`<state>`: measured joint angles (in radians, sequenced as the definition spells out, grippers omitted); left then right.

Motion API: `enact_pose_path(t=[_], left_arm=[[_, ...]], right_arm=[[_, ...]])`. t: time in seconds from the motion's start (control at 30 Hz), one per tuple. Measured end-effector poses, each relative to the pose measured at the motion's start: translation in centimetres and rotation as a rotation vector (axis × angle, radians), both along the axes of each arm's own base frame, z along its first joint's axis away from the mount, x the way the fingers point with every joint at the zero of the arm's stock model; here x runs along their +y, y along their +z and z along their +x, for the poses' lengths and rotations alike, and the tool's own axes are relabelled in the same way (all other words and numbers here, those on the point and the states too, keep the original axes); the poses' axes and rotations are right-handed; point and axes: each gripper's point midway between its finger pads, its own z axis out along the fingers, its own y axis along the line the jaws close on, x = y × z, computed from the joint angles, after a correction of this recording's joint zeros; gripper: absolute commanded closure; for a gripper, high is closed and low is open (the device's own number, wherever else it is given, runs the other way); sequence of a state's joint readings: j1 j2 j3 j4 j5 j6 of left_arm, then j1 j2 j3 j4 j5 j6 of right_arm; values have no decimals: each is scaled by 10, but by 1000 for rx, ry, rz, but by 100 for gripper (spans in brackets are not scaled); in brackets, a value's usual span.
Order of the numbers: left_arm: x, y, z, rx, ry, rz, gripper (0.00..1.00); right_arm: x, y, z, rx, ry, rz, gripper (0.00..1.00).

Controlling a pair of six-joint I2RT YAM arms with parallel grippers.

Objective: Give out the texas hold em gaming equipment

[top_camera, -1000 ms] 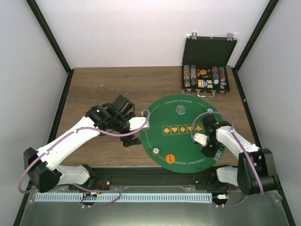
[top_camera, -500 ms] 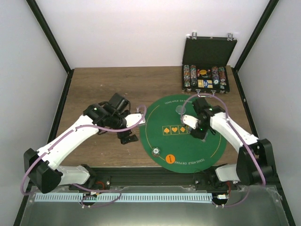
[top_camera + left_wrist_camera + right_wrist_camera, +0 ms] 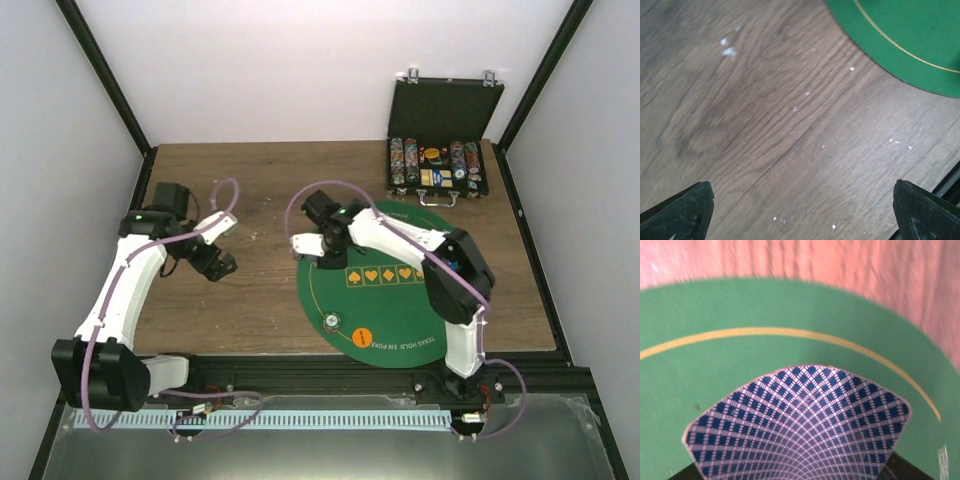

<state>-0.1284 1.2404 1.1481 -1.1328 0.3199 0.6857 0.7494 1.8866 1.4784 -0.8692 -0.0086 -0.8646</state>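
Observation:
A playing card with a blue-and-white diamond back is bowed between the jaws of my right gripper, which is shut on it. In the top view that gripper hangs over the left edge of the green felt mat, and the card shows as a pale patch. An orange disc and a striped disc lie near the mat's front rim. My left gripper is open over bare wood, left of the mat. Its dark fingertips are far apart with nothing between them.
A black hinged case with rows of chips stands open at the back right of the wooden table. The mat's edge shows at the upper right of the left wrist view. Black frame posts and white walls enclose the table.
My right arm has swung from the right side of the mat across to its left edge, carrying the card. My left arm has pulled back leftward, away from the mat.

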Motion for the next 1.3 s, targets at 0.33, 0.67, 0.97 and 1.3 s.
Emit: enact_pose_path(t=[0.33, 0.67, 0.97, 1.3], left_arm=[[47, -2, 1, 34, 146, -13, 1], [58, -2, 2, 38, 189, -22, 1], [55, -4, 3, 52, 184, -46, 1], [34, -5, 9, 83, 131, -123, 0]], right_arm=[[92, -44, -44, 48, 268, -16, 60], [141, -51, -95, 65, 440, 27, 13], [148, -49, -91, 48, 427, 59, 0], [138, 72, -107, -94, 410, 339, 0]])
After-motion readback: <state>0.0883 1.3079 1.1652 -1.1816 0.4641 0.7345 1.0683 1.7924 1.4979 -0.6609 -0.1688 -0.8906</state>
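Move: The right hand still holds the card deck and takes it to a bare patch of wood just off the mat's left rim, about 14 cm left, 10 cm back and 6 cm below. The chip stack stands roughly 15 cm straight back and 6 cm below; the orange disc lies some 19 cm back and 9 cm right, at table level. From the empty left hand, that patch is about 11 cm right, 8 cm back and 15 cm down. Right hand carries the deck about 17 cm left-back, down onto bare wood, opens, rises; left hand edges left. ##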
